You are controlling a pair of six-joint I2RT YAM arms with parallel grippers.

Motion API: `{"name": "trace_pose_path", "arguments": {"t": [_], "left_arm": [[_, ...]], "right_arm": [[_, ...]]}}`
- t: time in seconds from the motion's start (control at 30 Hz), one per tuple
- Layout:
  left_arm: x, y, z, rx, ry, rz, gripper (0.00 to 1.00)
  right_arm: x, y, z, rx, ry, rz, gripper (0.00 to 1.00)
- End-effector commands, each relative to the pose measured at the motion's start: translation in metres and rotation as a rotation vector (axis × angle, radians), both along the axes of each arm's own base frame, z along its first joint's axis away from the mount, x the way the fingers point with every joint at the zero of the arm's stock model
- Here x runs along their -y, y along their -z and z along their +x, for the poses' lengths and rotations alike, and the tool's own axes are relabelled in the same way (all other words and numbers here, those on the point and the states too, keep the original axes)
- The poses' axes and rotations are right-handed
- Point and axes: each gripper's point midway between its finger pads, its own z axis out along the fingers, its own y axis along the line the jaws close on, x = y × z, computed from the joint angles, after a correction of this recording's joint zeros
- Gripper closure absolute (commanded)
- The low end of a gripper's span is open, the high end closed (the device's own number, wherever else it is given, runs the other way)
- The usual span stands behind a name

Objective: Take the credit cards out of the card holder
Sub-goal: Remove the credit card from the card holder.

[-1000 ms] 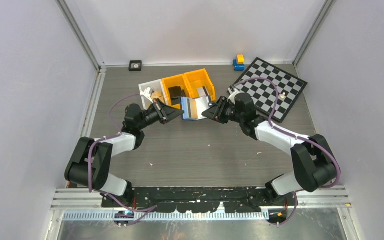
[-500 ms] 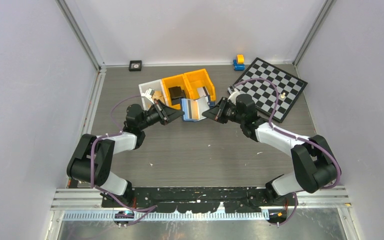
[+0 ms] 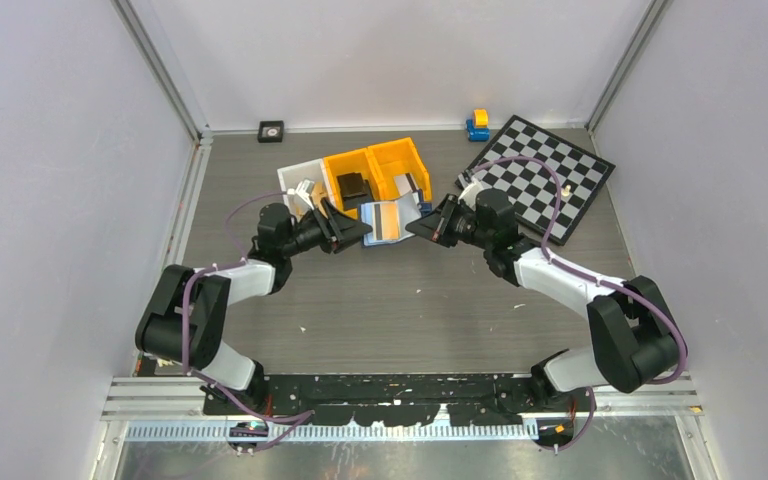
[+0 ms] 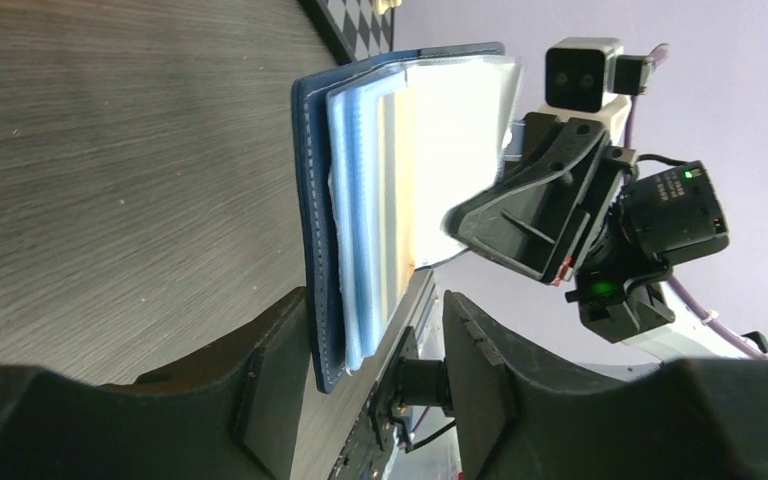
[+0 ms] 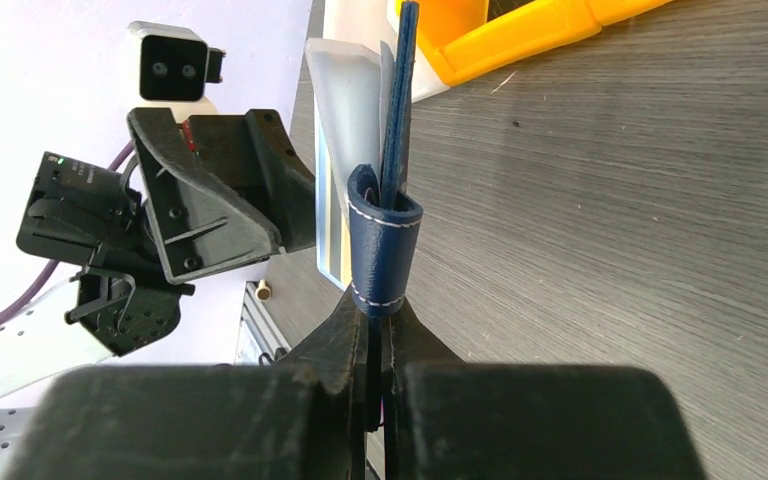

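The navy card holder [image 3: 388, 220] hangs open above the table between both grippers. My right gripper [image 5: 378, 305] is shut on its navy edge by the folded snap tab [image 5: 385, 240]. My left gripper [image 4: 375, 305] is open. Its fingers [image 4: 278, 345] straddle the holder's other edge, with a clear gap on the inner side. Light blue pockets [image 4: 360, 200] fan out from the navy cover [image 4: 315, 200]. A tan credit card [image 4: 400, 170] shows inside them, and its yellow edge [image 5: 338, 250] appears in the right wrist view. A dark grey card can be made out beside the tan one.
Two orange bins [image 3: 375, 170] and a white bin [image 3: 297, 182] stand right behind the holder. A checkerboard [image 3: 540, 178] lies at the back right, with a blue and yellow toy [image 3: 477, 124] beside it. A small black square [image 3: 271, 130] sits at the back wall.
My right gripper has closed on the holder's edge. My left gripper has opened and let go of the other edge. The holder now lies flatter between them.
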Motion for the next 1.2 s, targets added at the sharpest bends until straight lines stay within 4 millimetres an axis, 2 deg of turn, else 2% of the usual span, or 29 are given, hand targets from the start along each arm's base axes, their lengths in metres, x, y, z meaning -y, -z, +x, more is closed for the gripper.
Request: {"name": "trace_pose_path", "arguments": {"t": [0.0,0.1,0.23,0.3,0.43,0.53,0.57,0.67,0.73,0.77,0.83,0.93,0.97,1.03,1.17], "left_arm": [[0.002,-0.004,0.006,0.036,0.01,0.037,0.51],[0.003,-0.001,0.007,0.031,0.013,0.042,0.59],[0.007,0.002,0.006,0.025,0.032,0.043,0.65],[0.009,0.002,0.005,0.028,0.043,0.044,0.66],[0.014,0.002,0.003,0.036,0.06,0.041,0.6],[0.014,0.002,0.003,0.037,0.06,0.039,0.6],[0.014,0.003,0.003,0.036,0.06,0.04,0.64],[0.014,0.002,0.003,0.04,0.06,0.036,0.86],[0.014,0.001,0.003,0.042,0.059,0.034,0.93],[0.014,0.0,0.003,0.044,0.059,0.032,0.95],[0.013,-0.001,0.003,0.048,0.056,0.032,1.0],[0.013,-0.001,0.002,0.051,0.051,0.034,1.0],[0.012,-0.001,0.002,0.053,0.048,0.036,1.0],[0.011,0.0,0.003,0.05,0.042,0.041,1.0],[0.01,0.005,0.004,0.037,0.033,0.06,1.0]], "right_arm": [[-0.005,-0.031,0.0,0.096,-0.032,0.065,1.0],[-0.006,-0.033,-0.001,0.103,-0.039,0.069,0.99],[-0.008,-0.034,-0.002,0.107,-0.046,0.07,1.0],[-0.009,-0.033,-0.003,0.104,-0.05,0.069,1.0],[-0.012,-0.032,-0.003,0.1,-0.063,0.075,1.0],[-0.013,-0.032,-0.004,0.1,-0.068,0.079,0.99],[-0.014,-0.032,-0.004,0.1,-0.069,0.08,1.0],[-0.014,-0.032,-0.004,0.1,-0.07,0.078,1.0],[-0.012,-0.032,-0.003,0.1,-0.063,0.072,1.0],[-0.012,-0.031,-0.003,0.099,-0.059,0.068,0.95],[-0.008,-0.03,-0.002,0.093,-0.033,0.051,0.75],[0.001,-0.027,0.001,0.089,0.015,-0.003,0.48],[0.006,-0.026,0.003,0.088,0.038,-0.029,0.43],[0.017,-0.025,0.005,0.094,0.091,-0.077,0.37],[0.032,-0.043,0.001,0.18,0.15,-0.088,0.36]]}}
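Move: The open card holder's middle is about 5 cm right of and 2 cm ahead of the left hand, at its height; its near left edge is already between the open fingertips. From the right hand, which holds its right edge, the middle is some 4 cm left and 2 cm ahead, level. The orange box lies about 12 cm ahead of the left hand, 1 cm right and 10 cm below, and the white box about 9 cm ahead, 13 cm left and 11 cm below. The card holder's left edge is what the left hand takes: the hand sinks about 2 cm around it, eases 1 cm right with its fingers narrowing a little, then shuts and pinches it. The right hand keeps its hold, rising slightly, until the left has closed; then it opens wide and draws back to the right, some 2 cm off the other edge. ##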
